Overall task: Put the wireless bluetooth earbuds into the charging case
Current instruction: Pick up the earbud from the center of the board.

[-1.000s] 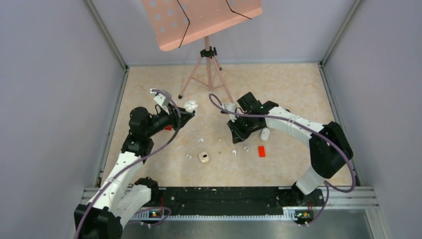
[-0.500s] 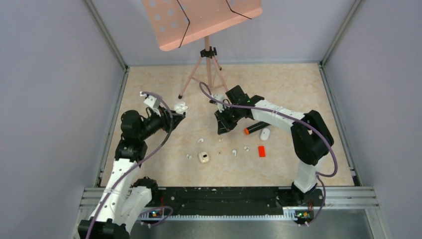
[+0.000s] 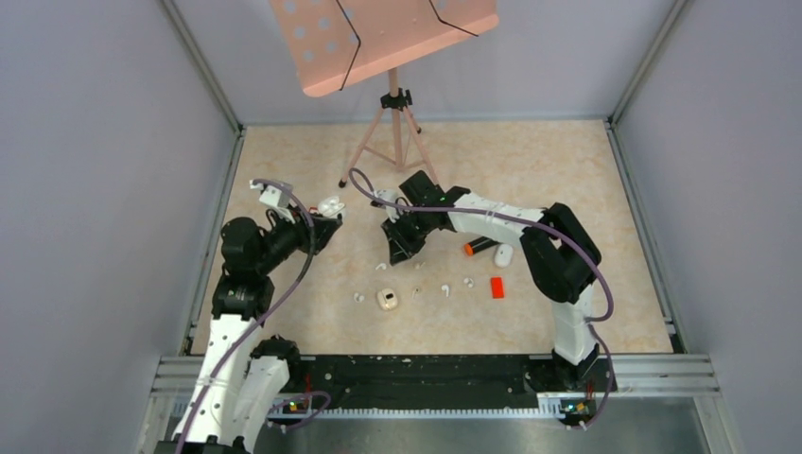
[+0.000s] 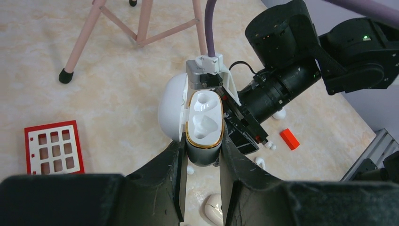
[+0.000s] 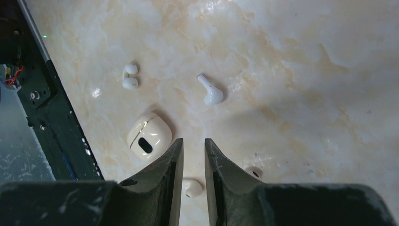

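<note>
My left gripper is shut on an open charging case, held off the table; it has a dark body, a gold rim, a white lid and two vacant white wells. From above, that case sits at my left gripper's tip. My right gripper hovers just right of it, fingers pointing down. Its jaws stand slightly apart with nothing between them. White earbuds lie on the table below: a stemmed one, a pair, one under the jaws and one at their right.
A closed cream case lies among the earbuds. A white case, an orange-tipped marker and a small red block lie to the right. A pink music stand's tripod stands behind. A red grid tile lies left.
Both arms have swung left. The right gripper left the white case's side and came beside the held case, its jaws a little wider. The left gripper carried the open case left.
</note>
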`<state>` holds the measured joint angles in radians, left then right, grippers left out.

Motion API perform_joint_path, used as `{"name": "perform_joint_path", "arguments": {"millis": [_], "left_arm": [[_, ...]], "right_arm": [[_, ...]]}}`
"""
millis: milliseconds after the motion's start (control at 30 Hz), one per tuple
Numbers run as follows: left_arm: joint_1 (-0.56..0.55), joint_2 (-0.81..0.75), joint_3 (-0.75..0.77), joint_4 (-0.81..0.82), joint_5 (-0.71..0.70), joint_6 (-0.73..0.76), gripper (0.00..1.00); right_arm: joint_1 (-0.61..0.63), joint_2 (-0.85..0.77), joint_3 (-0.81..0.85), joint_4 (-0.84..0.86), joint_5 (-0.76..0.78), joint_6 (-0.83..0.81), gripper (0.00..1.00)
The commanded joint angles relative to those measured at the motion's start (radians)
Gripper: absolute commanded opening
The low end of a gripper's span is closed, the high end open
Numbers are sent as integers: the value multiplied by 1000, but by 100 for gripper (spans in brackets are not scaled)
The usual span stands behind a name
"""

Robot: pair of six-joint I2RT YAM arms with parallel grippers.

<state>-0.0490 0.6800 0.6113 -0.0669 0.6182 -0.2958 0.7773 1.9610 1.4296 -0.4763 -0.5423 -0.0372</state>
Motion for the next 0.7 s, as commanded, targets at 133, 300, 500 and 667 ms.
{"name": "perform_joint_path", "arguments": {"millis": [133, 300, 500, 667], "left_arm": [[28, -66, 1, -50, -69, -26, 0], [29, -58, 1, -47, -70, -14, 0], [30, -30, 12, -34, -69, 8, 0], [31, -5, 15, -26, -52, 5, 0]], "right_arm": [[28, 40, 69, 34, -27, -68, 26], [1, -73, -19, 1, 38, -166, 25], [-13, -248, -177, -120, 278, -157, 24], [-14, -330, -267, -149, 339, -132, 23]]}}
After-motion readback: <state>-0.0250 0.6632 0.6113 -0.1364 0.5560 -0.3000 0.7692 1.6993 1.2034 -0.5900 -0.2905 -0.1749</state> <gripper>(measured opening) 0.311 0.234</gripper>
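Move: The white stemmed earbud near the middle lies about 11 cm to the right hand's right, some 4 cm nearer the base and 6 cm below. Around the same hand at that depth: a beige earbud 6 cm right and 1 cm farther out, another 5 cm right and 4 cm back, and a second white earbud 2 cm left and 1 cm out. From the left hand, the middle earbud is about 21 cm right, 3 cm back and 24 cm below. Let the right gripper ease about 1 cm farther left and sink as much, then reverse and sweep it some 9 cm to the right, back past the beige earbuds towards the white middle one. Draw back slightly, rise a little at the end, and tip the fingers about 15 degrees steeper down, slightly open and holding nothing. Keep the left fingers' hold on the open white case. ##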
